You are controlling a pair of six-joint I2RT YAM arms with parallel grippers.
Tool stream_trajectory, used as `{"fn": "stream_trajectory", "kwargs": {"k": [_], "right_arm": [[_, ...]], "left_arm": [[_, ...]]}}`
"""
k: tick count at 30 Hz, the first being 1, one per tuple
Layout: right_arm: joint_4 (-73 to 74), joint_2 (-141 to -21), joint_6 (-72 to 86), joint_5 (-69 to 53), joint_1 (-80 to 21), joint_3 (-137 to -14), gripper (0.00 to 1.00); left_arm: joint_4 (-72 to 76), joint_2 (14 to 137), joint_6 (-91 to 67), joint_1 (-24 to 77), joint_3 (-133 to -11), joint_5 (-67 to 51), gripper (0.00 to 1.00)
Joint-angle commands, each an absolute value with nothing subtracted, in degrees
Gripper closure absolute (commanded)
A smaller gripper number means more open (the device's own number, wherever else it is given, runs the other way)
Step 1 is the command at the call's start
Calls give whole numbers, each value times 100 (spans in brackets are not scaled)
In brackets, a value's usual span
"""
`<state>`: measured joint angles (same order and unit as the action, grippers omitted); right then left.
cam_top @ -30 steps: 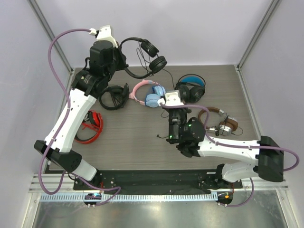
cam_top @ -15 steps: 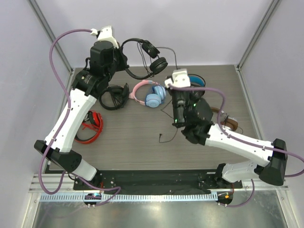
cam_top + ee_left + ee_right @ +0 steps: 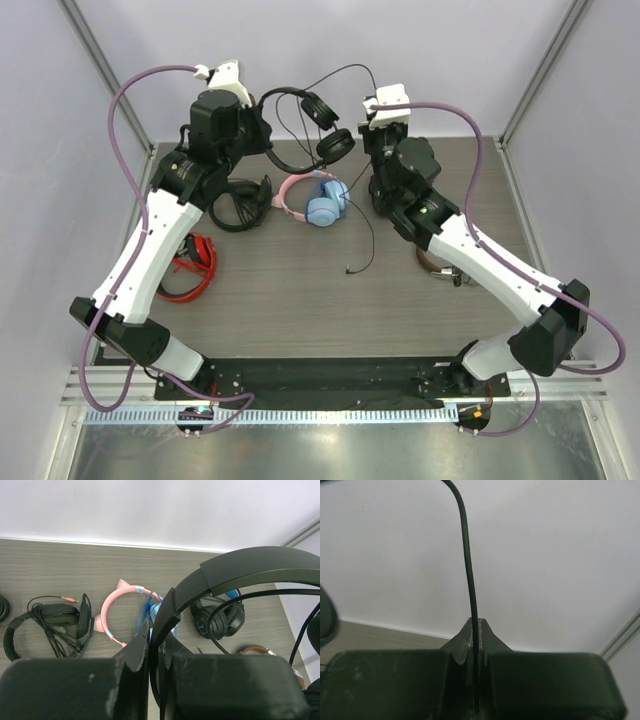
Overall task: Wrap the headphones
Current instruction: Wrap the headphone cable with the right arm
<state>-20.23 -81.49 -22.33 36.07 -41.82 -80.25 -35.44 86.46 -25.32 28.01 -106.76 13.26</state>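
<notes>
The slim black headphones [image 3: 322, 125] hang in the air at the back of the table, their thin headband [image 3: 240, 565] pinched in my left gripper [image 3: 262, 132], which is shut on it [image 3: 155, 641]. Their thin cable [image 3: 343, 69] arcs up from the earcups and over to my right gripper [image 3: 370, 122], raised near the back wall. In the right wrist view that gripper [image 3: 475, 623] is shut on the cable [image 3: 467, 555], which runs straight up between the fingertips. Below it the cable hangs loose, with the plug [image 3: 348, 270] on the table.
A pink-and-blue pair [image 3: 310, 200] lies under the held headphones. A black headset with coiled wire [image 3: 240, 205] and a red pair [image 3: 195, 265] lie on the left. A bulky black pair [image 3: 220, 620] and a brown pair [image 3: 440, 265] lie under the right arm.
My right arm has risen a little, from already high over the table's middle to the back, carrying the cable up into an arc. The left gripper and the headband have stayed put.
</notes>
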Motion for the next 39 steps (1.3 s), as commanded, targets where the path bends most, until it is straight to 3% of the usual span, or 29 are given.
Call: {"fn": "stream_trajectory", "kwargs": {"k": [1,10,22,33,39], "right_arm": [[-1644,-8287,-1364,3060,-3816,-8358,99],[-1248,-8894,-475,2374,-3121,-8429,99],[-1731,-8711,413,1617,-3120,-6945,99],[-2118,-8051,510,1652,-3489,-5538,99],[-2223,-7875,405,2152,-4270,-5256,99]], "left_arm": [[-3226,8288,-2610,2786,-10670,1064,100],[-3199,8139,-2610,2786,-10696,809,100],[-2672,8059,-3304,2576,-10696,212,100],[-2268,8104,-4087,2109,-10503,-123,100],[-2232,8077,-4183,2101,-10336,597,100]]}}
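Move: The held headphones' middle is about 12 cm to the right hand's left, level with it fore and aft and some 4 cm lower; the nearer earcup is only 6 cm left. On the table some 44 cm below, pink headphones lie 12 cm ahead and 11 cm left, black-blue ones 14 cm ahead and 15 cm right. From the left hand, gripping the headband, the held headphones' middle is about 9 cm right, 1 cm ahead. The right swings the pinched cable forward, about 22 cm down past the earcups, then back; left rolls the headphones. ##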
